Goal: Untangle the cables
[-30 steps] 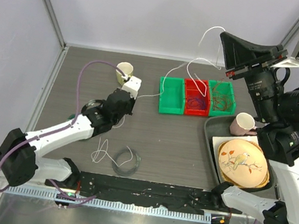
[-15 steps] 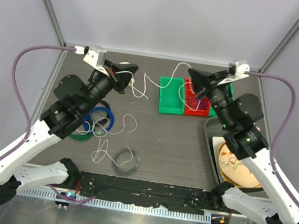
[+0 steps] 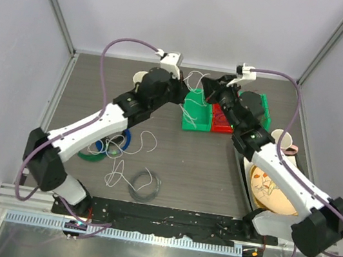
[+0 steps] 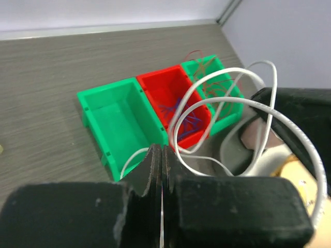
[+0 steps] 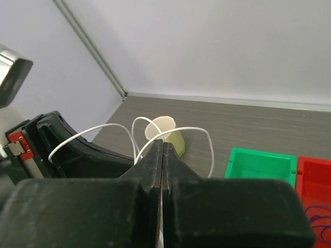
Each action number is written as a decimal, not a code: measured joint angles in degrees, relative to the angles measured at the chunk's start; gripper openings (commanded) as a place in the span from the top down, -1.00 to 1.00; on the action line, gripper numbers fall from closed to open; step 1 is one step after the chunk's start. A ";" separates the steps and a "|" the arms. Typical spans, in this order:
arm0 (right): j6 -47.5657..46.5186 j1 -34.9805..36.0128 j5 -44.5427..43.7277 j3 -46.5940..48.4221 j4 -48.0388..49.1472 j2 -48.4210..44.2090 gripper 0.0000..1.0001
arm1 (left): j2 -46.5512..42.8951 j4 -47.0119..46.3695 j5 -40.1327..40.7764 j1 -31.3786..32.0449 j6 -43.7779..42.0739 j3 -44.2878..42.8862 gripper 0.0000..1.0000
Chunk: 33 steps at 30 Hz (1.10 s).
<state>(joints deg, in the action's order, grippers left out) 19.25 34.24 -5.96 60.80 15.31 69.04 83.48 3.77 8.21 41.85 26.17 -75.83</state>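
A white cable [image 3: 197,79] loops in the air between my two grippers above the left green bin [image 3: 193,114]. In the top view my left gripper [image 3: 181,95] comes in from the left and my right gripper [image 3: 212,91] from the right, tips close together. My left gripper [image 4: 162,150] is shut on the white cable [image 4: 234,103], which leaves both sides of its jaws. My right gripper [image 5: 162,144] is shut on the same white cable [image 5: 178,129]. Blue-purple cables [image 4: 179,110] lie in the red bin [image 4: 166,89], red cables [image 4: 209,76] in the right green bin [image 3: 253,113]. More white cables [image 3: 147,140] lie on the table.
A yellow-green cup [image 3: 141,79] stands at the back left. Blue ring [image 3: 125,139], green ring [image 3: 91,155] and dark grey coil [image 3: 145,184] lie in front. At the right, a tray [image 3: 243,154] carries a pink mug [image 3: 281,143] and a patterned plate [image 3: 276,187].
Both arms have swung inward and their grippers now meet over the left green bin. The white cable hangs bunched between them. The left jaws have closed fully.
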 measured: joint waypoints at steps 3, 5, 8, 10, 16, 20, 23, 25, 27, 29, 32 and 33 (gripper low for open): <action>2.23 -2.23 0.09 0.00 2.82 5.55 0.98 | 6.27 2.71 3.32 -0.02 1.40 -5.27 0.99; 3.82 -3.78 0.55 0.00 4.31 9.18 0.98 | 10.67 3.69 5.38 -0.07 2.40 -9.31 0.99; 6.45 -5.97 1.84 0.00 5.99 14.58 0.98 | 15.69 5.05 7.23 -0.37 3.72 -13.49 1.00; 8.13 -7.39 2.82 0.00 7.74 17.88 0.98 | 19.28 6.49 8.22 -0.63 4.70 -16.57 1.00; 10.08 -9.18 2.97 0.00 10.19 25.62 0.98 | 28.72 8.90 9.31 -1.79 6.58 -22.93 1.00; 9.84 -9.18 2.45 -0.17 9.68 28.39 0.98 | 34.49 11.52 9.88 -2.16 6.91 -27.04 0.99; 9.35 -9.18 2.71 -0.37 8.48 29.35 0.93 | 38.38 13.42 9.86 -2.25 7.21 -30.21 1.00; 8.98 -9.18 3.30 -0.37 6.84 29.66 0.73 | 40.09 14.62 9.84 -2.27 7.78 -31.56 1.00; 8.70 -9.18 3.72 -0.39 4.81 29.77 0.56 | 41.09 15.67 9.84 -2.29 8.28 -32.30 0.99; 8.37 -9.18 3.91 -0.39 2.62 29.81 0.23 | 41.53 16.48 9.81 -2.43 8.98 -32.61 1.00; 8.02 -9.18 4.70 -0.74 0.35 29.57 -0.04 | 41.55 17.27 9.60 -2.60 9.75 -32.61 1.00; 8.09 -9.20 5.25 -1.09 -0.55 29.16 -0.08 | 41.55 17.33 9.55 -2.64 9.90 -32.61 0.99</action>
<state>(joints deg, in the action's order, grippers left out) 27.33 25.04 -0.71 59.70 14.76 98.19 125.03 21.10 17.76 39.20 36.07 -108.44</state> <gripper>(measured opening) 0.465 0.016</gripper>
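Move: The white cable is already held between the two shut grippers. The left green box for it lies about 14 cm ahead of the left hand, 8 cm to its right and 28 cm below; from the right hand it is some 14 cm ahead, 1 cm right and 34 cm down. The red box sits about 11 cm right of that green box, level with it; the yellow mug stands roughly 24 cm left of it and 6 cm farther out. The white cable is carried forward and lowered into the left green box by both hands together. The right hand sinks about 24 cm while reaching out, easing slightly back at the end; its fingers tip down some 30 degrees and open roughly halfway low over the box. The left sinks about 18 cm, reaching 12 cm forward and slightly right, tips down, and stays shut on its part of the cable. ##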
